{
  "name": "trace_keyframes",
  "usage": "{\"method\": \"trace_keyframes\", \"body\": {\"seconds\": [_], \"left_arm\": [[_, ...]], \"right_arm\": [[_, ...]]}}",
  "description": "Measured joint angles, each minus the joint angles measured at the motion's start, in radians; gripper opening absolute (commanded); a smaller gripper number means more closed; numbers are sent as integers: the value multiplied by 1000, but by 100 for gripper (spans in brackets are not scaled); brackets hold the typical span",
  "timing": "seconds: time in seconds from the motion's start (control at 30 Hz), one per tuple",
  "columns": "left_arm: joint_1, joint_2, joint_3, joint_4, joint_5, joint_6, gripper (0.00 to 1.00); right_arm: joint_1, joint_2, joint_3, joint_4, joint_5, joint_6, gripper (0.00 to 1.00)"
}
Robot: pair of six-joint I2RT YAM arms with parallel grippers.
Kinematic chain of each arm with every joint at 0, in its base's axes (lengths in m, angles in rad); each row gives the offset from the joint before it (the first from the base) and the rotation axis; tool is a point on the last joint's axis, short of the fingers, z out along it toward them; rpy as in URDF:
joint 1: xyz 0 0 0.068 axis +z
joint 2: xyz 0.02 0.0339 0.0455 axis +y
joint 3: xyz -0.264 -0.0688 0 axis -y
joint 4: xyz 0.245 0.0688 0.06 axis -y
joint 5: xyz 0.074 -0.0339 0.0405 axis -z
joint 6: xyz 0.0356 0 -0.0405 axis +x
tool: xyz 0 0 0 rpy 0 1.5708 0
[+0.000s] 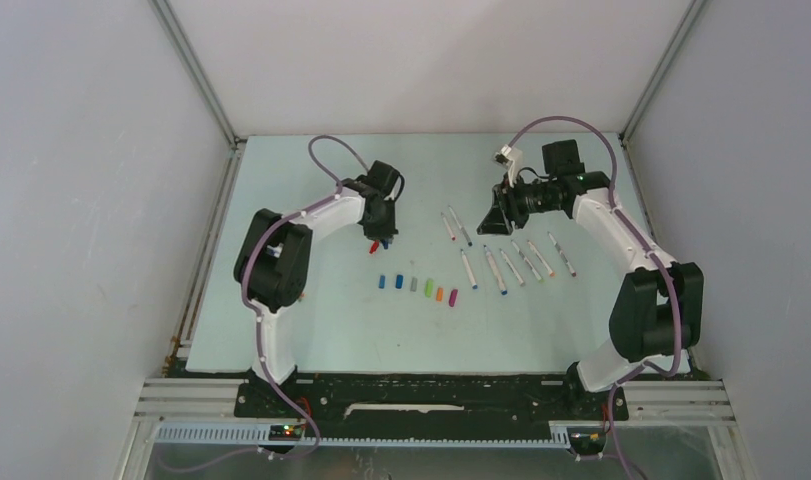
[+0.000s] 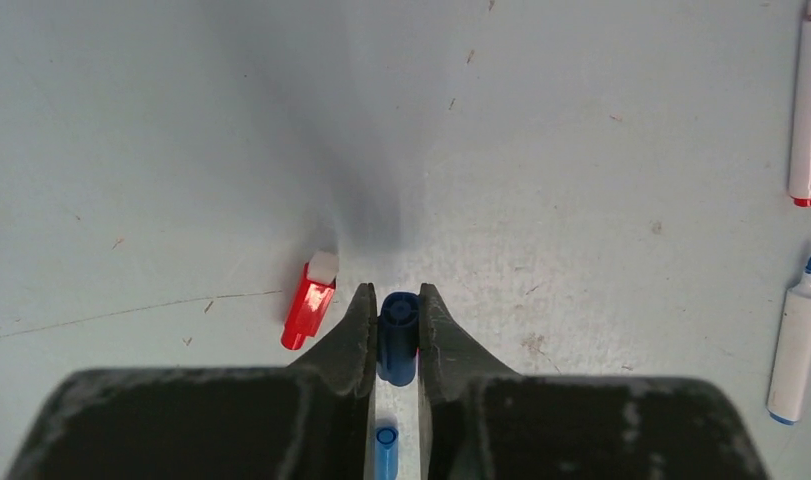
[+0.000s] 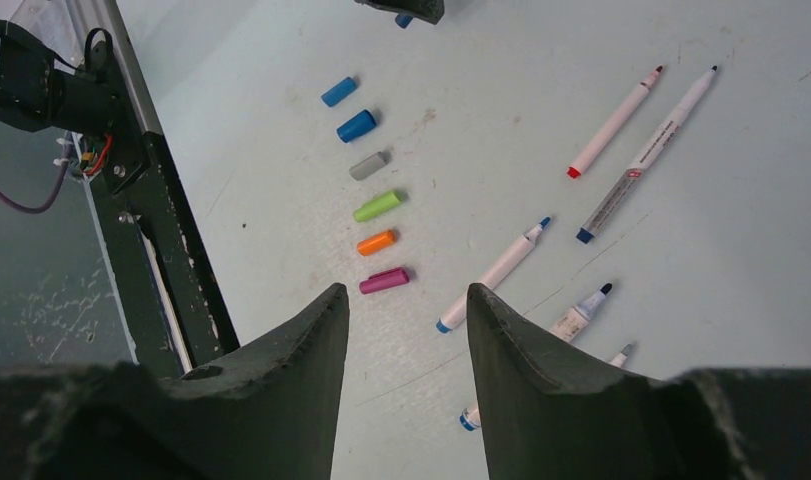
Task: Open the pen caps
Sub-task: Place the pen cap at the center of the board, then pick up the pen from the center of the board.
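Observation:
My left gripper (image 2: 397, 300) is shut on a dark blue pen cap (image 2: 398, 335), held just above the table. A red cap (image 2: 309, 300) lies on the table just left of its fingers, and a light blue cap (image 2: 385, 450) lies beneath it. In the top view the left gripper (image 1: 379, 238) is behind the left end of a row of caps (image 1: 417, 287). My right gripper (image 3: 406, 295) is open and empty, raised above the table. To its left are the magenta cap (image 3: 384, 280), orange cap (image 3: 376, 242) and green cap (image 3: 378, 206), and under it are several uncapped pens (image 3: 493, 275).
Several white pens (image 1: 511, 258) lie fanned out on the right half of the table, below my right gripper (image 1: 496, 215). Two pens (image 2: 793, 345) lie at the right edge of the left wrist view. A black frame rail (image 3: 151, 220) runs along the table's near edge.

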Motion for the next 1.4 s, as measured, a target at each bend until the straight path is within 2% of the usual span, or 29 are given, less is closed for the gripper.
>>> {"method": "trace_keyframes", "body": {"seconds": [0.17, 0.43, 0.67, 0.8, 0.93, 1.1, 1.23, 1.33, 1.4], "left_arm": [[0, 27, 19, -21, -5, 9, 19], [0, 49, 35, -50, -18, 20, 34], [0, 37, 35, -53, -26, 26, 36], [0, -53, 5, -23, -31, 32, 36], [0, -240, -109, 56, -58, 36, 37], [0, -479, -307, 174, -124, 26, 53], [19, -641, -480, 205, -202, -21, 76], [81, -755, -598, 222, -240, -88, 89], [162, -841, -679, 229, -257, -143, 92]], "right_arm": [[-15, 22, 0, 1, -19, -2, 50], [-26, 26, 0, 0, -42, -2, 50], [-32, 26, 0, 0, -51, -3, 50], [-33, 26, 0, 0, -53, -10, 50], [-34, 26, 0, -3, -56, -22, 50], [-35, 26, 0, -8, -58, -37, 50], [-39, 26, 0, -19, -72, -52, 50], [-41, 26, 0, -38, -82, -66, 50], [-42, 26, 0, -53, -90, -76, 50]]}}
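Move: The dark blue cap is already in my left fingers. The bare spot I'm setting it on lies just under my left hand, about 2 cm down and 1 cm left. The red cap lies level with it, some 3 cm left of my hand. In the cap row the light blue cap is about 10 cm back, and the blue cap is 10 cm back and 4 cm right. Capped markers lie roughly 25 cm left and 13 cm back. From my right hand the spot is about 30 cm left, 5 cm ahead and 17 cm down. I ease my left hand down a bit over 1 cm, opening the fingers to let go of the dark blue cap beside the red one. I lift some 11 cm clear, then swing left and back, away from the caps towards the capped markers. On the way the fingers tip forward about 25 degrees, the wrist turns counter-clockwise and the gripper opens wide. ##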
